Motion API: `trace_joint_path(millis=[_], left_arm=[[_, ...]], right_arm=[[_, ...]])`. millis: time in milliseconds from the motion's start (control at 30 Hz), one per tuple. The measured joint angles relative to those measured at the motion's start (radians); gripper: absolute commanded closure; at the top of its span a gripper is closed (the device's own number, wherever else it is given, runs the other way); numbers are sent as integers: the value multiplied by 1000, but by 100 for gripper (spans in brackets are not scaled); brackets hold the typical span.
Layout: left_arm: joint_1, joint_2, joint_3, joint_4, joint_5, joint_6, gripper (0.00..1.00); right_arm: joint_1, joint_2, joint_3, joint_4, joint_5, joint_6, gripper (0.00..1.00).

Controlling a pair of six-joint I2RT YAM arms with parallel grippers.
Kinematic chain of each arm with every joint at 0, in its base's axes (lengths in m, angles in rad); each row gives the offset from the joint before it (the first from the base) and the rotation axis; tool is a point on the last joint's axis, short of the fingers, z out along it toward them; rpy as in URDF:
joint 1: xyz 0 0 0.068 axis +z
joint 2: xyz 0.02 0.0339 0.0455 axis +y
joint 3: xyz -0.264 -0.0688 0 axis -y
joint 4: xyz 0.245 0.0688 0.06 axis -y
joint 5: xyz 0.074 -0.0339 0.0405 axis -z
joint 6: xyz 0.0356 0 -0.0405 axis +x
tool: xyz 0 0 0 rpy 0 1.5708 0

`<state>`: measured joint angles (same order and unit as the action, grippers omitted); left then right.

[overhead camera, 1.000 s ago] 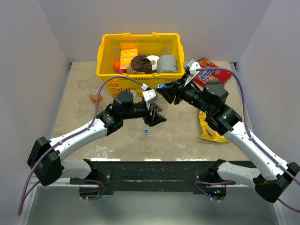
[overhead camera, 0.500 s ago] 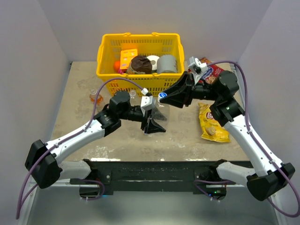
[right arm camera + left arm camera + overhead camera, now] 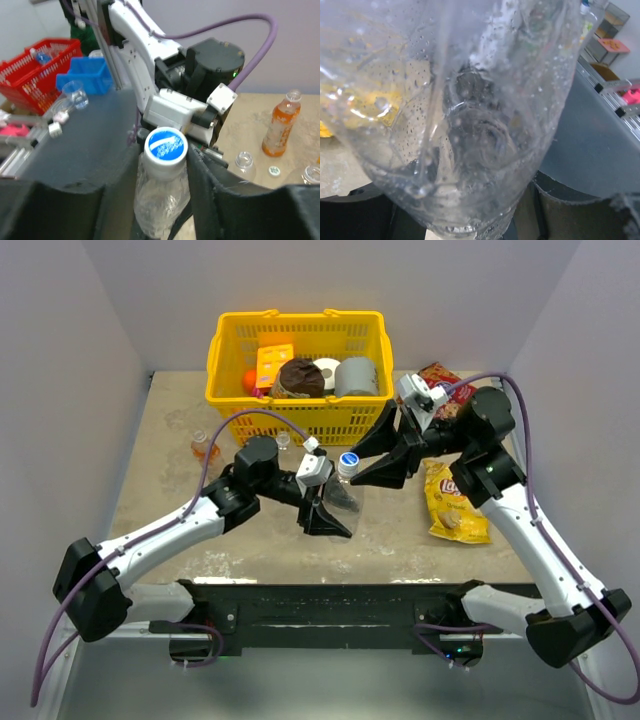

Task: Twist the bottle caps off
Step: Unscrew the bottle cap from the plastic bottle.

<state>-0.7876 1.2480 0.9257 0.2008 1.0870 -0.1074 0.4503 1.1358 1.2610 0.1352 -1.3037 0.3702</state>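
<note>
A clear bottle (image 3: 343, 490) is tilted above the table, and my left gripper (image 3: 333, 505) is shut on its body. The wet bottle (image 3: 470, 125) fills the left wrist view. Its blue-faced cap (image 3: 348, 460) is on the neck, pointing at the right arm. My right gripper (image 3: 380, 456) is open with its fingers spread just beyond the cap. In the right wrist view the cap (image 3: 166, 147) sits between the parted fingers of that gripper (image 3: 162, 170), close against the right finger. An orange bottle (image 3: 203, 447) stands uncapped at the left.
A yellow basket (image 3: 228, 335) with groceries stands at the back. A yellow chips bag (image 3: 455, 505) and a red packet (image 3: 440, 380) lie to the right. Two open clear bottles (image 3: 243, 162) (image 3: 310, 175) and a loose cap (image 3: 273, 171) rest near the orange bottle (image 3: 280, 127).
My right gripper was shut on the cap and has now opened, its fingers spreading and easing back. The left gripper has brought the bottle slightly nearer.
</note>
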Motion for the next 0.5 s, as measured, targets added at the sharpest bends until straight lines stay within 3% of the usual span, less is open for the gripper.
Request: trace_joint_path(millis=[133, 167, 233, 367, 500], left_arm=[[5, -16, 0, 12, -79, 24, 75], [7, -19, 0, 12, -96, 26, 75], [8, -26, 0, 11, -141, 34, 75], [8, -31, 0, -4, -253, 51, 75], [8, -31, 3, -32, -410, 58, 75]], right_arm=[[0, -15, -13, -24, 9, -6, 29], [0, -19, -14, -26, 15, -5, 19], [0, -37, -20, -35, 42, -3, 16], [0, -87, -22, -69, 167, -9, 17], [1, -148, -22, -136, 415, -28, 24]])
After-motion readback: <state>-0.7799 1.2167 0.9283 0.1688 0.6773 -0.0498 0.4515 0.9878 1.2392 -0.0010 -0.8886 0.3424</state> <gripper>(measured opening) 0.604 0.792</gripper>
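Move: The blue-topped bottle cap sits practically at the right hand's point, about 1 cm to its left, between fingertips that have just begun to part. From the left hand, which holds the bottle low on its body, the cap is some 14 cm above and roughly 1 cm ahead. Counted from the right hand and some 30 cm lower, a clear bottle stands about 16 cm ahead and 15 left, the orange bottle 20 ahead and 36 left, and the yellow basket's middle 38 ahead and 10 left. The right fingers go on opening around the cap, from under half to nearly wide, with the hand almost still at first; then that hand eases some 3 cm forward and rises about as much, drifting a little right, off the cap, while its wrist turns clockwise. The left hand keeps its grip on the bottle and carries it about 7 cm forward towards the basket, swinging counter-clockwise some 25 degrees, so the capped bottle is turned back the way it came, free of the right fingertips. ##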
